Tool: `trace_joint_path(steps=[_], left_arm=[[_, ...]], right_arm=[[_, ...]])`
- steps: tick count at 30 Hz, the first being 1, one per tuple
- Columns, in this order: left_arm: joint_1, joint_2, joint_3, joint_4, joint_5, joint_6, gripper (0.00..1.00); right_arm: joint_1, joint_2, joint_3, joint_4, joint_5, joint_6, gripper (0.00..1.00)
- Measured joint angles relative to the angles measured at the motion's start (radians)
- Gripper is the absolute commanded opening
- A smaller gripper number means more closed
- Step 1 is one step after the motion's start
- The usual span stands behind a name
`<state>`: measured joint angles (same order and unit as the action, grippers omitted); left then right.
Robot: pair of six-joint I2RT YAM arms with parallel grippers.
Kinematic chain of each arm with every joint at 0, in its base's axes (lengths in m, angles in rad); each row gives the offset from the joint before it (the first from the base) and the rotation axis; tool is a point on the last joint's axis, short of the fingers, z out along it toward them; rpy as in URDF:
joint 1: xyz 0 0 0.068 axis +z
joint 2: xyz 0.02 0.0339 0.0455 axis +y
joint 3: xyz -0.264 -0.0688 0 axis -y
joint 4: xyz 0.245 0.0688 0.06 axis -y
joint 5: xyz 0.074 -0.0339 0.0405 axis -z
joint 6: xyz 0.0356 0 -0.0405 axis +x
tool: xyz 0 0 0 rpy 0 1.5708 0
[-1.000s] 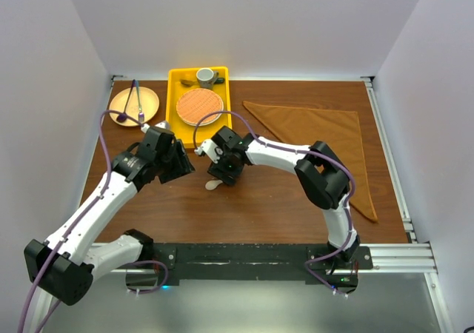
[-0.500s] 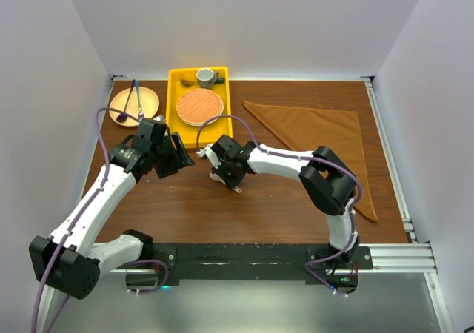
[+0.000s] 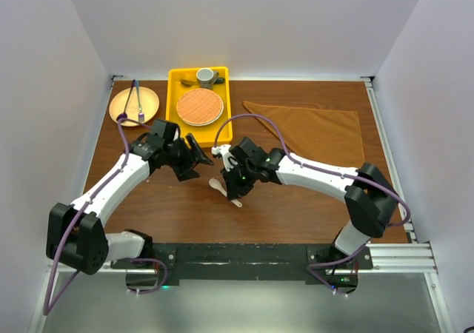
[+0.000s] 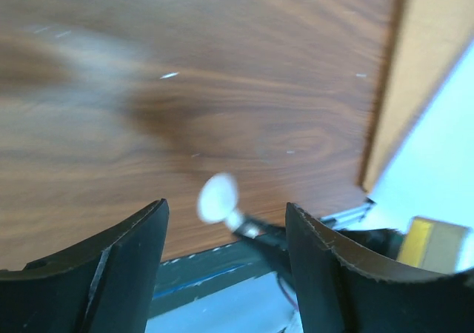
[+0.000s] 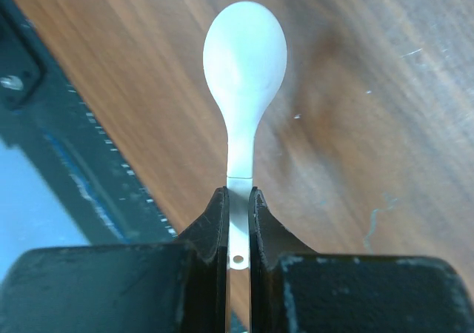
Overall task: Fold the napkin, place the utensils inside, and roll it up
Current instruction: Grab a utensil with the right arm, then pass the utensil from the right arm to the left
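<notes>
The pale cream spoon (image 3: 217,186) is held by its thin handle between the fingers of my right gripper (image 3: 232,195), just above the wood near the table's middle. In the right wrist view the spoon (image 5: 244,52) points its bowl away and the right gripper (image 5: 238,200) is shut on the handle. My left gripper (image 3: 195,160) is open and empty, just left of the spoon. In the left wrist view the blurred spoon bowl (image 4: 218,197) shows between the open left gripper's (image 4: 226,274) fingers. The rust-brown napkin (image 3: 318,129) lies folded in a triangle at the back right, partly hidden by my right arm.
A yellow tray (image 3: 175,78) at the back holds a round orange woven mat (image 3: 199,106) and a grey cup (image 3: 205,75). A wooden plate (image 3: 133,105) at the back left holds a purple spoon and a dark fork. Metal rails edge the table on the right and front.
The spoon lay on the table; now my right gripper holds it by the handle. The right arm's elbow has swung right. My left gripper has moved right, closer to the spoon.
</notes>
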<state>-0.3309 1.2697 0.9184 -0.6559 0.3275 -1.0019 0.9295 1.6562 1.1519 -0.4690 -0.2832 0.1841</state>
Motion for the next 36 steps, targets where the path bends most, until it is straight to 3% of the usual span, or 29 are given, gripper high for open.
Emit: trace_joint_path(steps=[9,25,30,36], left_arm=[[-0.035,-0.055,-0.082,0.224,0.079,-0.024,0.71],[-0.105,-0.090,-0.133,0.363,0.117,-0.158,0.62],[-0.113,-0.122,-0.179,0.381,0.130,-0.198,0.49],[-0.114,-0.144,-0.190,0.405,0.138,-0.218,0.19]], right_arm=[[-0.002,-0.124,-0.068,0.037,-0.031,0.161,0.00],[-0.011,-0.230,-0.113,0.101,-0.030,0.269,0.00],[-0.018,-0.230,-0.113,0.110,-0.030,0.273,0.00],[-0.021,-0.232,-0.113,0.118,-0.031,0.270,0.00]])
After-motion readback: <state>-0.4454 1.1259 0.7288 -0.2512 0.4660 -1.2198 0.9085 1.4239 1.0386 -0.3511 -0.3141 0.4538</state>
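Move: The spoon is already off the table, pinched by its handle in the right fingers. Its bowl lies about 5 cm left of the right hand, 3 cm ahead and 1 cm higher. From the open left hand the bowl is roughly 4 cm to the right, 4 cm back and 3 cm below. The yellow tray's middle is some 20 cm ahead of the left hand, 4 cm left and 11 cm lower; the plate stands 27 cm left, 21 cm ahead, equally low. Upward goes the right hand, some 6 cm, still pinching the spoon's handle; it tilts and swings a little clockwise, then holds nearly steady. Rightward and up comes the left hand to the spoon's bowl, about 6 cm across, its fingers tilting closer to level by about 20 degrees, then closing by half around the bowl; their grip on it can't be made out. ##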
